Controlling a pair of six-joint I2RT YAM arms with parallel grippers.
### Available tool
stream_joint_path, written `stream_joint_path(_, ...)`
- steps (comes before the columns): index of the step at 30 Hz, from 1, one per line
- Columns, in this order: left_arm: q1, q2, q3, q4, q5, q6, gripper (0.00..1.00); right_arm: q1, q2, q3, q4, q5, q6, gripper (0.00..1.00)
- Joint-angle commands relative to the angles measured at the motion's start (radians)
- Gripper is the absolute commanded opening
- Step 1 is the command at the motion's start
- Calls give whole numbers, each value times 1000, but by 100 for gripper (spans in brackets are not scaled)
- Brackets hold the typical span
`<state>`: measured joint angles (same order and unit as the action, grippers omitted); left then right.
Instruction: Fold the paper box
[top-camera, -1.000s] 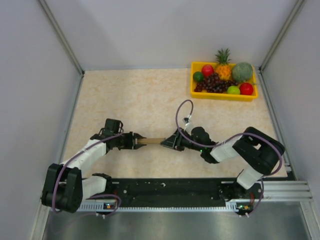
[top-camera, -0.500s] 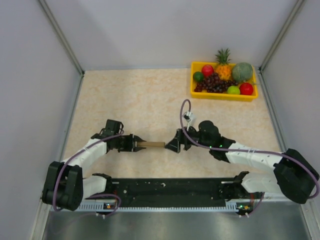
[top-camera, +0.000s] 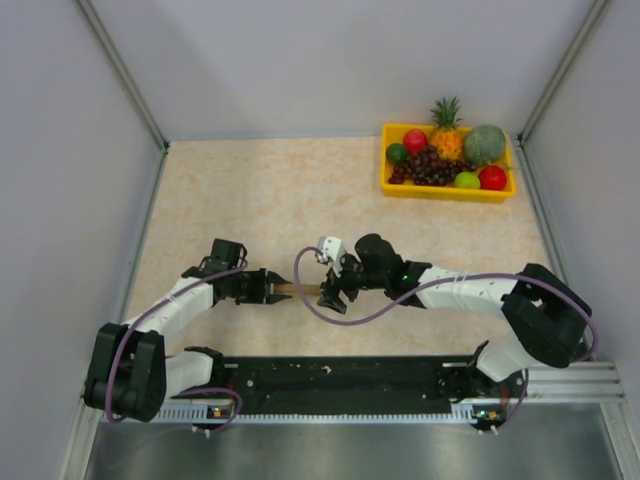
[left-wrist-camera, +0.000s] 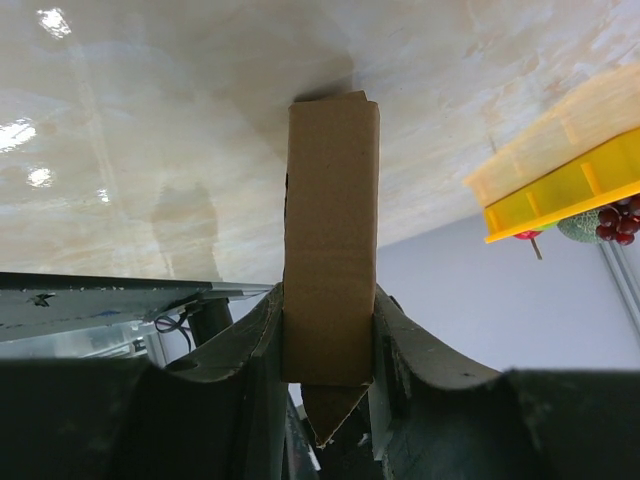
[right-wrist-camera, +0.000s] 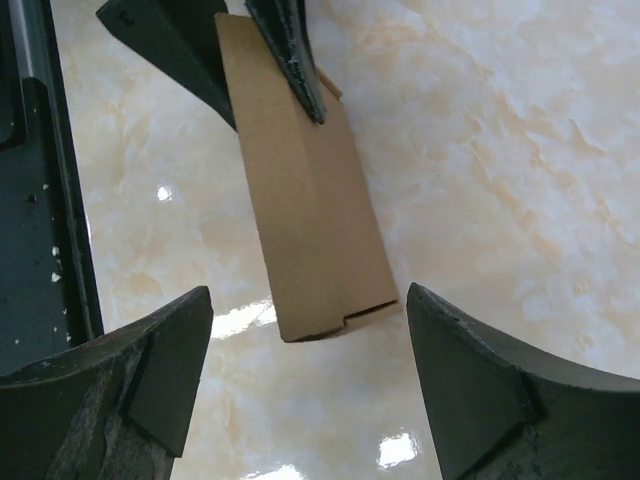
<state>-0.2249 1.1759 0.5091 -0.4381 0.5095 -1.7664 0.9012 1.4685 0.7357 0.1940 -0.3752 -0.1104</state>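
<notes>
The paper box (top-camera: 303, 288) is a narrow, flattened brown cardboard piece held just above the table in front of the arm bases. My left gripper (top-camera: 278, 289) is shut on its left end; the left wrist view shows the box (left-wrist-camera: 330, 230) clamped between both fingers (left-wrist-camera: 245, 350), a pointed flap hanging below. My right gripper (top-camera: 328, 293) hovers over the box's free right end, open. In the right wrist view the box (right-wrist-camera: 305, 210) lies between and beyond the spread fingers (right-wrist-camera: 165, 375), touching neither, with the notched end nearest.
A yellow fruit tray (top-camera: 447, 190) with a pineapple, grapes and other fruit stands at the back right, also in the left wrist view as the tray (left-wrist-camera: 560, 190). The black base rail (top-camera: 340, 375) runs along the near edge. Grey walls enclose the table.
My right gripper has let go of the box's right end and opened wide, and it has turned over that end. The left gripper still holds the box in the same place.
</notes>
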Motion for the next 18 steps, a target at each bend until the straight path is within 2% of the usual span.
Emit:
stream_joint_path(1, 2, 2, 23, -19, -11, 9, 18, 63, 58, 65, 15, 80, -146, 77)
stream_joint_path(4, 2, 1, 26, -21, -8, 10, 25, 76, 99, 106, 33, 113, -158, 72)
stream_joint_path(6, 2, 1, 32, -19, -9, 15, 37, 79, 121, 123, 32, 105, -161, 67)
stream_joint_path(11, 2, -12, 42, -16, -9, 19, 58, 97, 213, 177, 21, 162, -181, 43)
stream_joint_path(12, 2, -13, 43, -17, -6, 24, 68, 97, 217, 179, 25, 188, -180, 40)
stream_joint_path(14, 7, -12, 48, -24, 3, 47, 79, 97, 220, 179, 24, 188, -183, 34)
stream_joint_path(17, 35, -18, 69, -42, 9, 152, 91, 97, 205, 168, 6, 193, -184, 28)
stream_joint_path(18, 47, -30, 86, -60, 0, 244, 96, 96, 190, 163, 2, 194, -187, 27)
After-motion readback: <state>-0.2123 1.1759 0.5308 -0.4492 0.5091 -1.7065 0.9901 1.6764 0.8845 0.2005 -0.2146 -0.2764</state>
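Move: The paper box is on edge between the hands, its left end still pinched in the left gripper. From the right hand, the box's middle lies some 7 cm to the left, 2 cm ahead and 3 cm below, its free end nearer. The left fingertips are about 11 cm left, 2 cm ahead and 2 cm below. From the left hand, the box's middle is about 4 cm to the right, 1 cm ahead and 2 cm below. Bring the open right gripper left about 4 cm onto the free end of the paper box, sinking some 3 cm and easing forward, fingertips tipping slightly farther down, and close its fingers across the narrow thickness. As they close, hold the left hand almost in place and spread its fingers wide, freeing the rear finger from the box. ##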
